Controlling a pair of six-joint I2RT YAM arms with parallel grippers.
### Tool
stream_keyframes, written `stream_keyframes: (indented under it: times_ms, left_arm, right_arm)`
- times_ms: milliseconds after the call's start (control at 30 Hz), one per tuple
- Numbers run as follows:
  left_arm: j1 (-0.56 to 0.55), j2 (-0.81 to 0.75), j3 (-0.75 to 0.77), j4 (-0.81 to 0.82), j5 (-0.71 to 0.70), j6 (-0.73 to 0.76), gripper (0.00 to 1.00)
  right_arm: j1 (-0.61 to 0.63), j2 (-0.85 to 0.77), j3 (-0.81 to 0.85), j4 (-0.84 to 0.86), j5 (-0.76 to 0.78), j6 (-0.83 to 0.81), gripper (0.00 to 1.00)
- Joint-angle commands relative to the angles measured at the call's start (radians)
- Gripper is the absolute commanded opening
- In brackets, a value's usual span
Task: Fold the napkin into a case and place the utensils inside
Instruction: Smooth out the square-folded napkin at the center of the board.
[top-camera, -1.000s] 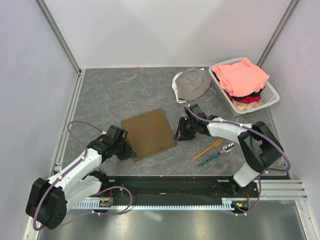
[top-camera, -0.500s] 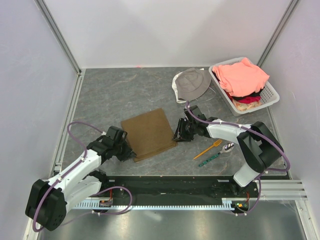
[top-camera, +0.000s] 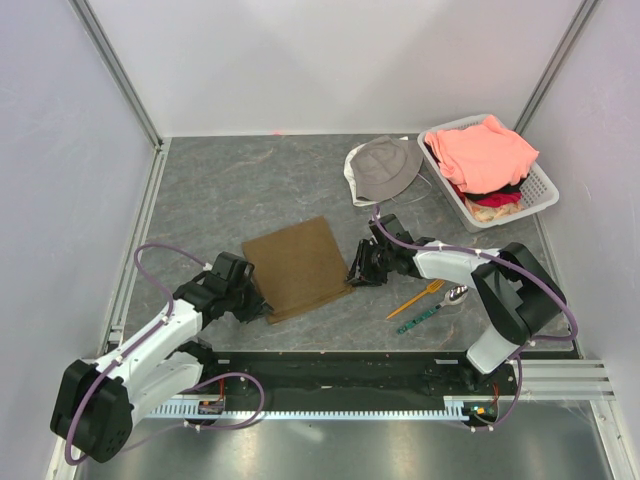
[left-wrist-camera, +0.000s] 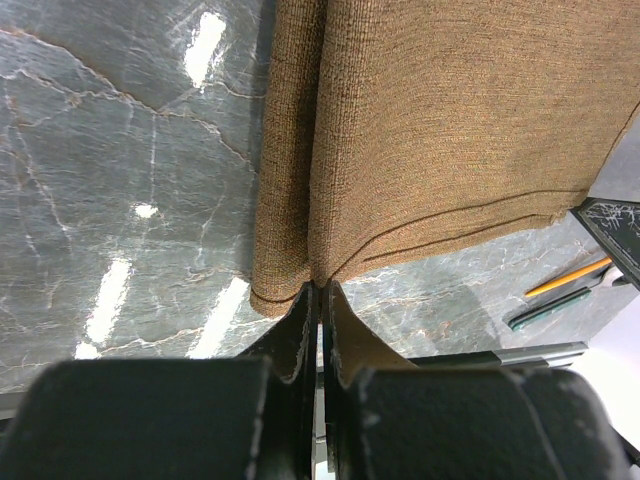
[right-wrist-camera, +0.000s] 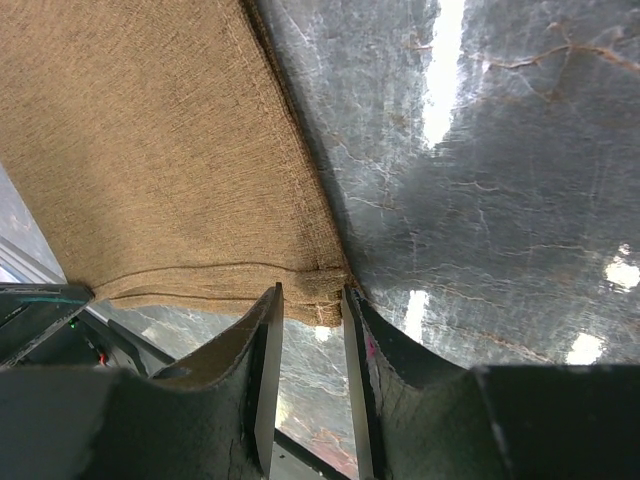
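The brown napkin (top-camera: 298, 265) lies folded flat on the grey table, a doubled edge along its near side. My left gripper (top-camera: 258, 305) is shut on the napkin's near-left corner; in the left wrist view the jaws (left-wrist-camera: 320, 288) pinch the cloth at the fold. My right gripper (top-camera: 355, 272) is at the near-right corner. Its fingers (right-wrist-camera: 311, 298) stand apart with the cloth's corner (right-wrist-camera: 325, 290) between the tips, not squeezed. The orange fork (top-camera: 418, 298) and the green patterned utensil (top-camera: 420, 318) lie on the table to the right of the napkin, below the right arm.
A grey bucket hat (top-camera: 385, 168) lies at the back, right of centre. A white basket (top-camera: 548, 182) heaped with salmon-pink clothes (top-camera: 485, 150) stands at the back right. A black rail (top-camera: 350, 370) runs along the table's near edge, by the arm bases.
My right gripper has crept a little left onto the napkin's near-right corner and its fingers have narrowed slightly. The left gripper and the napkin have not moved.
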Motion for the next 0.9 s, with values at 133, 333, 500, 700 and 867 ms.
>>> stream_keyframes:
  times_ms: [133,333,500,700,867]
  left_arm:
    - [0.004,-0.016,-0.016,0.024,0.021,-0.006,0.02]
    - [0.002,-0.024,-0.019,0.026,0.018,-0.009,0.02]
    - [0.004,-0.024,-0.020,0.027,0.023,-0.010,0.02]
    - [0.004,-0.015,-0.025,0.043,0.030,-0.010,0.02]
    - [0.004,-0.013,-0.017,0.046,0.030,-0.010,0.02]
  right_arm:
    - [0.006,0.019,-0.012,0.025,0.019,0.005,0.38]
    - [0.006,0.030,-0.015,0.037,0.034,0.021,0.40]
    - [0.004,0.046,-0.006,0.037,0.059,0.038,0.40]
    - [0.004,0.066,0.024,0.036,0.068,0.028,0.18]
    - [0.007,0.030,0.051,-0.013,0.099,-0.005,0.03]
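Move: The napkin's near-right corner sits right at the right hand's half-open fingers, about 1 cm below them. From that hand the orange fork lies some 13 cm right and 3 cm back, the green-handled spoon about 16 cm right and 5 cm back. The left hand already pinches the napkin at its near-left end; from it the near-right corner is roughly 17 cm right and 4 cm ahead, a little lower. Left fingers still pinching, the right hand eases about 1 cm forward and down, closing on the near-right corner. ##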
